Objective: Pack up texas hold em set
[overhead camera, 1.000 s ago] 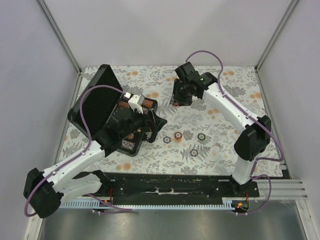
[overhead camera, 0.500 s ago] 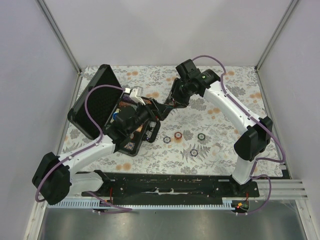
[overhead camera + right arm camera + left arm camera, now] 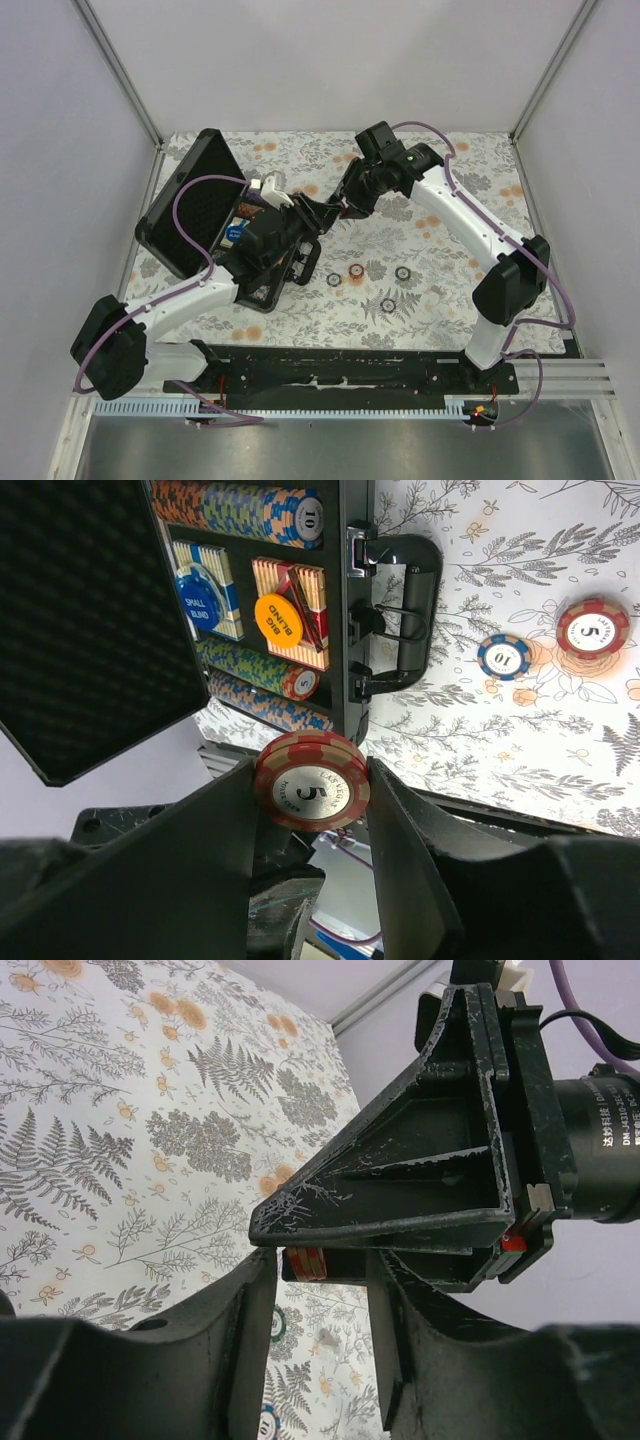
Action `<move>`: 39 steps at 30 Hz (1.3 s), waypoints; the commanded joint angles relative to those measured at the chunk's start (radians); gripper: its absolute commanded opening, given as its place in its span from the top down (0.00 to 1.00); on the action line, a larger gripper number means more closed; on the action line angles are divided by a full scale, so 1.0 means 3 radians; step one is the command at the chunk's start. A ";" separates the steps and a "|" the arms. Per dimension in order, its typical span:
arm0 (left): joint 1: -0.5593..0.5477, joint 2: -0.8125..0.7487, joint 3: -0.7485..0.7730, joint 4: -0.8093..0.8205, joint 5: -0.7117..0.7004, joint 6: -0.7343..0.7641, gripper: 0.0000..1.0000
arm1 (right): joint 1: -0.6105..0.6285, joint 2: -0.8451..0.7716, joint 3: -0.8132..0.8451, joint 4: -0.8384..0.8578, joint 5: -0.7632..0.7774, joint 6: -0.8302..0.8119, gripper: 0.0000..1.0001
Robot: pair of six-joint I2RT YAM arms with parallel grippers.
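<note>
The black case [image 3: 190, 205] of the texas hold em set lies open at the left, with chip rows, card decks and blind buttons in its tray [image 3: 260, 610]. My right gripper [image 3: 311, 780] is shut on a small stack of red "5" chips [image 3: 311, 785], held above the cloth beside the case. My left gripper [image 3: 325, 212] meets the right gripper [image 3: 346, 204] tip to tip. In the left wrist view the left gripper [image 3: 320, 1258] has its jaws partly apart. The red chips [image 3: 305, 1263] sit at its tips under the right gripper's fingers [image 3: 400, 1190], touching neither left finger.
Several loose chips [image 3: 356, 271] lie on the floral cloth in front of the case, among them a red one [image 3: 593, 628] and a blue one [image 3: 503, 656]. The case handle [image 3: 405, 610] faces them. Grey walls close in the table on three sides.
The left gripper has swung up and right from over the case to the right gripper and narrowed its jaws. The right gripper edged left and up with the red chips.
</note>
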 commanded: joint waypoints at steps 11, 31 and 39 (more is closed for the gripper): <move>-0.0111 0.0072 0.0345 -0.0399 -0.0507 -0.0344 0.79 | -0.0006 -0.0258 -0.0331 0.0285 -0.0227 0.0289 0.74; -0.0131 0.0001 0.0814 -0.1726 -0.0624 0.0284 0.98 | -0.0128 -0.0447 -0.0485 0.0280 0.0182 -0.0109 0.17; -0.0116 -0.0116 0.0999 -0.2694 -0.0737 0.0969 0.98 | -0.0424 -0.0835 -0.0858 0.0326 0.0433 -0.0395 0.15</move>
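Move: The red 5 chip, held by its rim in my right fingertips, is about 2 cm ahead of my left hand, 1 cm to its right and 1 cm lower; from my right hand it is about 1 cm left and 1 cm below. Some 20 cm beneath my left hand, the case's chip tray lies about 20 cm left and nearly level, its handle 7 cm left and 4 cm back. The loose red chip is 6 cm right and 7 cm back, the blue 10 chip straight back about 10 cm. I shut my half-open left fingers on the flat faces of the red 5 chip, both hands sinking a little over 1 cm as they meet. Once my left has it pinched, I open my right fingers and draw that hand about 5 cm to the right, while my left carries the chip 3 cm left towards the case and 2 cm lower, rolling some 20 degrees with its left side rising. ##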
